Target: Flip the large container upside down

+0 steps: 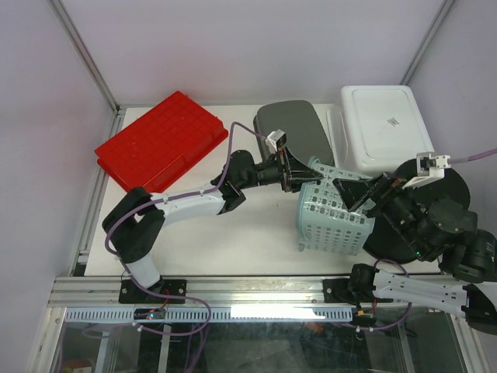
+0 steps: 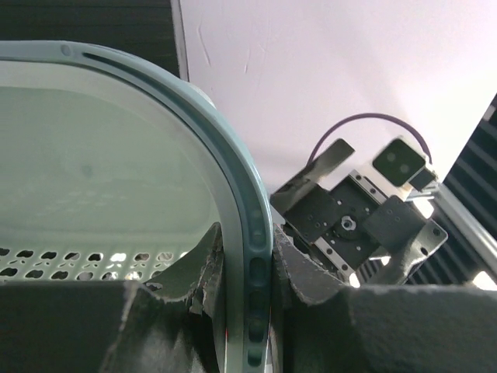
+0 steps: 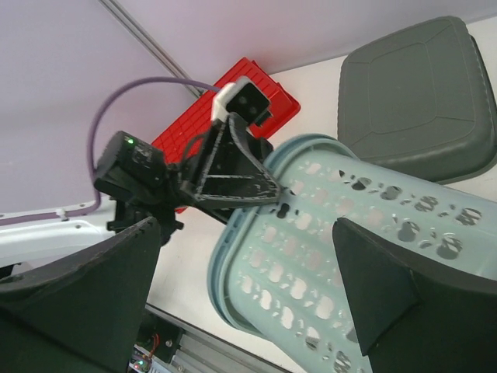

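Observation:
The large container [image 1: 334, 217] is a pale teal perforated basket, tipped onto its side with its mouth facing left. My left gripper [image 1: 299, 180] is shut on its upper rim [image 2: 252, 233], one finger inside the basket and one outside. In the right wrist view the left gripper [image 3: 233, 167] pinches the rim at the top of the basket [image 3: 349, 256]. My right gripper [image 1: 365, 194] stands open just above the basket's upturned side wall, its fingers [image 3: 380, 287] wide apart and nothing between them. I cannot tell whether it touches the wall.
A red ribbed tray [image 1: 163, 140] lies at the back left. A grey container [image 1: 293, 128] and a white one [image 1: 380, 124] sit bottom-up at the back. A black round disc [image 1: 443, 194] lies under the right arm. Enclosure walls surround the table.

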Robot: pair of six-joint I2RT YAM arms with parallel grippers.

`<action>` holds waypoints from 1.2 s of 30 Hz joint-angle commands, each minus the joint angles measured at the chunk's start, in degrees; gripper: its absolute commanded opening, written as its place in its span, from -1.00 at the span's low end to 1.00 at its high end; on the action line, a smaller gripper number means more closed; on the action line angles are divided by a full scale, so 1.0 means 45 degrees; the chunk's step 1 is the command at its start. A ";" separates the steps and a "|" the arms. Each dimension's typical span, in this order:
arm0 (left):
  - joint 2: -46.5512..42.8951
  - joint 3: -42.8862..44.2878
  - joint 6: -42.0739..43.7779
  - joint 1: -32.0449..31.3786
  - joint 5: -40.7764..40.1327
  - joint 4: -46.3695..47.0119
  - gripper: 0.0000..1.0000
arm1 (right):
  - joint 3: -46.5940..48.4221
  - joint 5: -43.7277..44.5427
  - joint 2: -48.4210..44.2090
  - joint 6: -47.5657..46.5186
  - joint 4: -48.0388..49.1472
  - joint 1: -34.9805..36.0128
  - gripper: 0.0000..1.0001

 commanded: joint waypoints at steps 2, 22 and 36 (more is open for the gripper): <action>0.0535 0.0052 -0.1792 -0.0176 -0.0372 0.3489 -1.00 | 0.0463 -0.0049 0.0236 -0.0300 0.0876 0.0079 0.92; -0.0942 -0.4871 -0.0265 0.1587 0.1745 0.3588 -1.00 | -0.0048 -0.0178 0.0261 -0.0066 0.1116 0.0071 0.93; -0.2107 -0.4237 0.7664 0.3465 0.2086 -0.7147 0.56 | -0.0338 -0.0384 0.0470 0.0007 0.1176 0.0069 0.94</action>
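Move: The left hand pinches the rim of the pale green container, whose middle lies about 9 cm to its right, 3 cm back and 13 cm below. The bare table spot it goes to is some 30 cm below, 4 cm right and 2 cm back. The dark grey tray lies about 30 cm ahead, 2 cm right; the black bin some 29 cm right, level. From the right hand the container lies roughly 20 cm below, 4 cm ahead, 1 cm right. Still pinching the rim of the pale green container, the left hand first sinks a few centimetres, then draws the rim left and down, away from the black bin, some 17 cm lower and 11 cm left in all. Late on, the fingers tip about 20 degrees downward and open wide, letting go of the rim. ##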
